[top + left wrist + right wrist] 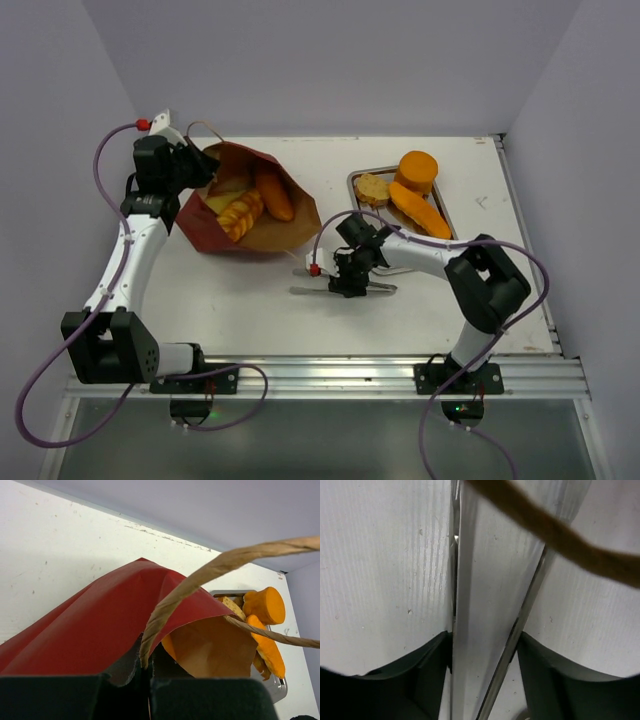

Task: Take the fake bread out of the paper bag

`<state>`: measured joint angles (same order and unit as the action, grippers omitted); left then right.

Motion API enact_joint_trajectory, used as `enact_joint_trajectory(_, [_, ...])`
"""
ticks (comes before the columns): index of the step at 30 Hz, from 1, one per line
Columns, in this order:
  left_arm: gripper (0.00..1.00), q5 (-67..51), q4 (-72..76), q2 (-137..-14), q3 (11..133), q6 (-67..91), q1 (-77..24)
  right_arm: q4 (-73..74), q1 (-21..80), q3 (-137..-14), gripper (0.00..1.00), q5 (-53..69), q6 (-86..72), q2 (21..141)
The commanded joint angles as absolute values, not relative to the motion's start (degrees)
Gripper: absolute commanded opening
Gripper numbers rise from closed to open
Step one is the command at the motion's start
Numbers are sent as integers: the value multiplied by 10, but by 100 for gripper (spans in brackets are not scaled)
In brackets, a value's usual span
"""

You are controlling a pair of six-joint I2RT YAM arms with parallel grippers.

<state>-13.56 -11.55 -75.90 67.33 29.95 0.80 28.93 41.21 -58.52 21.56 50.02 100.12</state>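
Note:
The red paper bag (205,232) lies on its side at the back left, its brown mouth turned toward the middle. Inside it show fake bread pieces: an elongated loaf (272,192) and a cross-hatched piece (240,215). My left gripper (200,165) is shut on the bag's upper edge, where the twine handle (165,610) meets the red paper (90,625). My right gripper (350,288) points down at mid-table, its fingers (427,665) pressed against both arms of steel tongs (485,580). On the tray rest a round bun (417,170), a slice (372,188) and a loaf (420,210).
The steel tray (372,212) stands at the back right, just behind my right gripper. The tongs (310,291) lie flat on the white table, reaching left and right of the gripper. A blurred brown cord (555,535) crosses the right wrist view. Walls close the back and both sides.

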Motion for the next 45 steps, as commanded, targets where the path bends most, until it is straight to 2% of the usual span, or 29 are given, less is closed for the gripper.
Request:
enact_joint_trajectory(1, [0,-154,-61,-735,670,305,18,330,415,-570,52,183,504,1051])
enact_joint_trajectory(2, [0,-154,-61,-734,668,305,18,334,415,-569,47,181,503,1052])
enact_joint_trajectory(5, [0,-155,-62,-730,666,305,20,329,415,-550,22,179,503,1044])
enact_joint_trajectory(7, [0,-156,-62,-729,666,304,22,324,414,-541,16,183,504,1027])
enact_joint_trajectory(9, [0,-156,-62,-729,666,303,23,329,415,-530,5,189,507,1010])
enact_joint_trajectory(11, [0,-156,-62,-729,666,303,24,337,413,-524,0,199,506,978])
enact_joint_trajectory(15, [0,-156,-64,-727,668,302,25,380,405,-531,0,234,508,907])
enact_joint_trajectory(23, [0,-162,-62,-728,665,297,27,589,351,-615,0,348,561,754])
enact_joint_trajectory(28, [0,-176,-53,-729,657,289,27,635,338,-691,0,383,502,698])
enact_joint_trajectory(33, [0,-201,-48,-730,646,275,27,607,333,-801,1,401,387,715])
enact_joint_trajectory(36, [0,-225,-35,-730,634,266,27,566,337,-855,6,382,266,761])
enact_joint_trajectory(38, [0,-239,-27,-728,625,264,27,567,347,-904,7,355,241,809])
enact_joint_trajectory(45, [0,-291,14,-721,573,260,26,536,367,-958,13,351,150,891])
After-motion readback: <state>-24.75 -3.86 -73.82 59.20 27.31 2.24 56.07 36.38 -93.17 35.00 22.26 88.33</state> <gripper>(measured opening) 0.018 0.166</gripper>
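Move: The tongs lie flat right at the right hand, their two arms already between its half-open fingers, working ends to the left. The orange loaf in the bag is about 24 cm ahead, 18 cm left and some 5 cm up; the striped bread is about 19 cm ahead and 26 cm left. The tray's middle is some 18 cm ahead and 15 cm right. From the left hand, the tongs lie roughly 18 cm back, 27 cm right and 26 cm below. The right fingers close on the tongs, squeezing their arms together, draw them back and to the right about 5 cm each way, lift steeply some 25 cm, then swing forward and left towards the bag's mouth, the wrist raising its left side and turning clockwise about 20 degrees. The left hand keeps its pinch on the bag's rim, late on easing a couple of centimetres right, down and back and turning clockwise. ##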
